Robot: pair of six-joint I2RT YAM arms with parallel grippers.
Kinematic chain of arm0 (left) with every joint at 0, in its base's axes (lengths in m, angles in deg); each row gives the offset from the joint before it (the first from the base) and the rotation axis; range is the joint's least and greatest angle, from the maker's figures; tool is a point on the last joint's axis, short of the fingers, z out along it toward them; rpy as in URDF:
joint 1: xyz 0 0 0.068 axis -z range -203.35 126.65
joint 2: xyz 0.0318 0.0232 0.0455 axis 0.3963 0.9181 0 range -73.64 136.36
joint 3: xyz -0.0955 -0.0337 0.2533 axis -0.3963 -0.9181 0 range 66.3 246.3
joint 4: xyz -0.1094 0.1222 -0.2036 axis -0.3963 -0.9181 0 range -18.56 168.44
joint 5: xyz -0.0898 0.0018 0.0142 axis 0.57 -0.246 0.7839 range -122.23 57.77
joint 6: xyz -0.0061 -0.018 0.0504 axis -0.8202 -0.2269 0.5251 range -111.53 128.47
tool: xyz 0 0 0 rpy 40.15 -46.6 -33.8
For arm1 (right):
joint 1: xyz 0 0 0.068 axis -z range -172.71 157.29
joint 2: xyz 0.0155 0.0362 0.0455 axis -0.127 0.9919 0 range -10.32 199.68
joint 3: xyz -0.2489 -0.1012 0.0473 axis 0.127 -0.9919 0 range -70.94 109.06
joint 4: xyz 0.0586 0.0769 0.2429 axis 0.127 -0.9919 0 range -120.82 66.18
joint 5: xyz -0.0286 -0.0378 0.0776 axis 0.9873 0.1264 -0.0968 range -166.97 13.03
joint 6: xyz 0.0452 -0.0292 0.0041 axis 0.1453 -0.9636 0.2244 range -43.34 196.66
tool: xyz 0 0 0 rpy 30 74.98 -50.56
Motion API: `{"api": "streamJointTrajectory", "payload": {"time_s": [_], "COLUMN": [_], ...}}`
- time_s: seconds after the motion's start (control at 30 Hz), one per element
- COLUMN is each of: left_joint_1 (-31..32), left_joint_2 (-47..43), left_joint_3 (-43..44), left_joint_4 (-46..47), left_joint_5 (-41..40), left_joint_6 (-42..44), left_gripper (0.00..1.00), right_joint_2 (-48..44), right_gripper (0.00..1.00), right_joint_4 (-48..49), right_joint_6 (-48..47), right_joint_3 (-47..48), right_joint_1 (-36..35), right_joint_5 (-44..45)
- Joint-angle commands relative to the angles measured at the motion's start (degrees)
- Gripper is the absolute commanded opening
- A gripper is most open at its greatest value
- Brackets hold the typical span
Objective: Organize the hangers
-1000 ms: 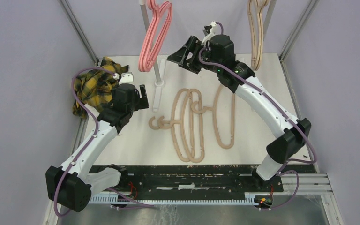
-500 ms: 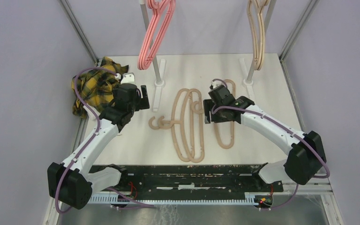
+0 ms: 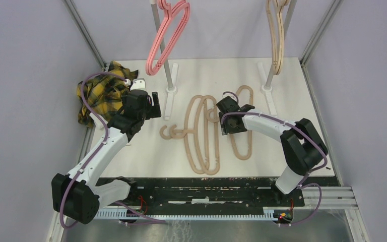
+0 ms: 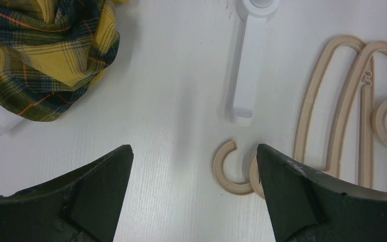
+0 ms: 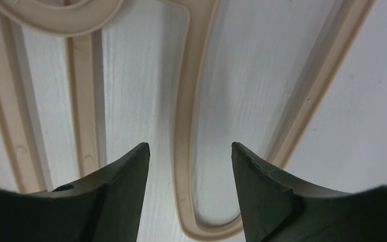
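Note:
Several beige hangers lie on the white table: a stacked pair (image 3: 201, 133) in the middle and one (image 3: 243, 132) to their right. My right gripper (image 3: 230, 126) is low over that right hanger, open, its fingers straddling one beige bar (image 5: 184, 126) without touching it. Pink hangers (image 3: 167, 35) hang on the left post, and beige ones (image 3: 277, 35) on the right post. My left gripper (image 3: 153, 105) is open and empty. In its wrist view a beige hook (image 4: 227, 174) lies just inside the right finger (image 4: 287, 196).
A yellow-black plaid cloth (image 3: 101, 93) is bunched at the table's back left, next to the left arm. The two rack posts stand on white feet (image 3: 170, 101) behind the lying hangers. Metal frame uprights and grey walls close in both sides.
My right arm has swung down from beside the hanging pink hangers to the beige hanger lying on the table, and its jaws have narrowed a little. The left arm has not moved.

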Motion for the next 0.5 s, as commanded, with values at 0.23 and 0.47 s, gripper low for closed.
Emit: {"api": "streamJointTrajectory", "payload": {"time_s": [0.23, 0.47], "left_joint_1": [-0.4, -0.4], "left_joint_2": [-0.1, 0.2], "left_joint_3": [-0.2, -0.4], "left_joint_4": [1.8, 1.9], "left_joint_5": [0.2, 0.2], "left_joint_6": [3.5, 3.6], "left_gripper": [0.99, 0.99], "right_joint_2": [8.3, 10.9], "right_gripper": [0.57, 0.31], "right_joint_4": [10.4, 13.4], "right_joint_6": [0.3, 1.7], "right_joint_3": [1.7, -1.4], "right_joint_1": [4.2, 4.3], "right_joint_5": [-3.0, -5.3]}}
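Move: Roughly 4 cm ahead of the right hand and 4 cm below it, level with it sideways, lies the left bar of the lone hanger, just short of its neck; the hook is some 9 cm ahead and 9 cm left. Its right bar lies about 12 cm to the right and 7 cm ahead, the two overlapping hangers some 15 cm left and a centimetre back. From the left hand the left bar is about 34 cm right, level fore and aft, and 17 cm below. Dipping forward and down with the right hand, about 3.5 cm each way, brings the fingers astride the left bar near the neck; most of the drop comes early, then the hand runs on level and eases about 1.5 cm to the left. The fingers narrow from nearly three-quarters to under half open and begin to pinch the bar from both sides. ##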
